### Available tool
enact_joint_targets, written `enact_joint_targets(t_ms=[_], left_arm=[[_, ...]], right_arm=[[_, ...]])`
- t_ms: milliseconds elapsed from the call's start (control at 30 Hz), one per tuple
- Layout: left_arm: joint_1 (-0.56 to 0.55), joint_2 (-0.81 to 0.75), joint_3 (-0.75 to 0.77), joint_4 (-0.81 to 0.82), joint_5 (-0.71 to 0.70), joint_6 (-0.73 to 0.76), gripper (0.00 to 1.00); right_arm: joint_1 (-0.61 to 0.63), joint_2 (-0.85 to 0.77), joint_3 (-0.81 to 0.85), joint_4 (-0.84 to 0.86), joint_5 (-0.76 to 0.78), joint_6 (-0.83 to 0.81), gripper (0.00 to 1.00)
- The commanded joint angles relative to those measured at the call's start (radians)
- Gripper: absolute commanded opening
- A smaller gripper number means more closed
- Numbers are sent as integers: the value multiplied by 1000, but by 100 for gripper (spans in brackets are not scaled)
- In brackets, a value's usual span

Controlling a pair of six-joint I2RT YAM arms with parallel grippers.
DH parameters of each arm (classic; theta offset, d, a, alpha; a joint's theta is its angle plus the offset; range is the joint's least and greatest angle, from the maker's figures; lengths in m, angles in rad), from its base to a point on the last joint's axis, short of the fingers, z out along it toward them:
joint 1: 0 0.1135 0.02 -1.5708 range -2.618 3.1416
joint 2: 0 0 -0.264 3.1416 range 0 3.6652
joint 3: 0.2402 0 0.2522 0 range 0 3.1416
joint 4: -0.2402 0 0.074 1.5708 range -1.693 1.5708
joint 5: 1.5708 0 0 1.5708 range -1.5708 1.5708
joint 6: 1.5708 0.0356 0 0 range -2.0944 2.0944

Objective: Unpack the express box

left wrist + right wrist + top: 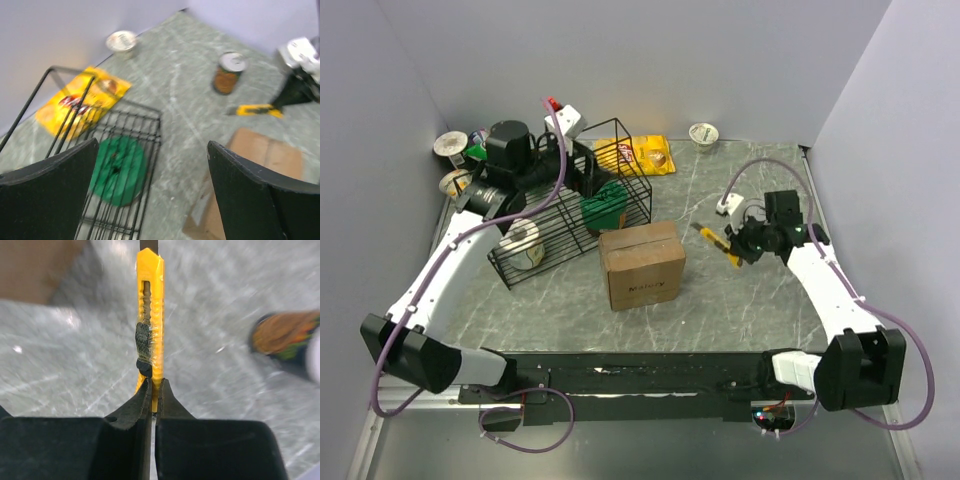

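Note:
The express box [642,262], a brown carton with its taped seam shut, stands mid-table; its top also shows in the left wrist view [272,155]. A yellow utility knife [151,325] points toward the box, and my right gripper [152,390] is shut on its rear end. From above, that knife [716,241] lies just right of the box, with the right gripper [740,250] at its near end. My left gripper [152,145] hangs open and holds nothing. It hovers over the wire basket's right end [588,178], behind the box.
A black wire basket [570,215] left of the box holds a green item [603,205] and a white cup [525,243]. A yellow snack bag [645,155] and a cup [704,133] lie at the back. A can [227,75] stands near the right gripper.

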Motion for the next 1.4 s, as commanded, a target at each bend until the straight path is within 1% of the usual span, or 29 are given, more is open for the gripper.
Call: enact_joint_targets(t_ms=[0, 100, 167, 233, 267, 333, 400, 567, 600, 667, 800, 833, 900, 967, 1100, 1200, 1300, 1367], left_arm=[[-38, 56, 157, -68, 213, 23, 95], [-67, 101, 219, -70, 270, -19, 98], [-96, 137, 263, -80, 293, -33, 98], [-131, 165, 299, -114, 298, -1, 98], [-142, 191, 340, -164, 298, 13, 97], [-163, 216, 381, -206, 304, 49, 96], [-173, 256, 435, -276, 303, 91, 94], [-188, 318, 541, -440, 307, 191, 86], [-188, 320, 552, -483, 303, 207, 85], [-188, 311, 558, -514, 295, 240, 83], [-193, 302, 552, -550, 296, 319, 77], [-194, 305, 559, -569, 295, 327, 75], [-200, 319, 570, -591, 289, 350, 73], [-205, 325, 575, -606, 280, 356, 71], [-216, 317, 547, -583, 249, 355, 65], [-222, 312, 529, -568, 241, 353, 58], [-223, 319, 530, -577, 235, 356, 43], [-223, 325, 535, -597, 230, 367, 41]], right_arm=[[12, -60, 166, -22, -77, 39, 0], [55, -66, 252, 7, -62, -2, 0], [107, -57, 294, 21, -62, -39, 0], [165, -36, 361, 3, -67, -82, 0], [183, -28, 381, -5, -65, -93, 0], [222, -13, 432, -23, -62, -121, 0], [284, 3, 470, -60, -48, -144, 0], [385, 15, 518, -74, 2, -179, 0], [397, 24, 536, -74, 13, -181, 0], [417, 39, 553, -78, 42, -187, 0], [460, 58, 587, -74, 68, -214, 0], [465, 63, 596, -74, 74, -219, 0], [476, 76, 619, -75, 78, -225, 0], [483, 86, 634, -82, 78, -233, 0], [516, 84, 651, -86, 91, -260, 0], [540, 76, 641, -86, 104, -271, 0], [551, 76, 641, -85, 105, -266, 0], [551, 76, 644, -80, 110, -265, 0]])
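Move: The right hand already holds the cutter, its middle about 4 cm to the left and 2 cm ahead; the left fingers it is going to are about 36 cm left, 7 cm ahead and 23 cm above. The box is roughly 26 cm left and 4 cm back; the can is some 12 cm ahead and 7 cm right. From the open left hand, the cutter lies about 32 cm right, 5 cm back and 23 cm below; the green pack is 5 cm ahead, straight below. The left fingers come around the front part of the cutter still pinched in the right hand, and close to under half open; a firm grip can't be seen yet. To meet there, the right hand climbs about 20 cm, then sweeps 17 cm left above the box's right side, swinging its fingers up and counter-clockwise. The left goes right and back, rising, then sinking, and turns some 30 degrees clockwise. ##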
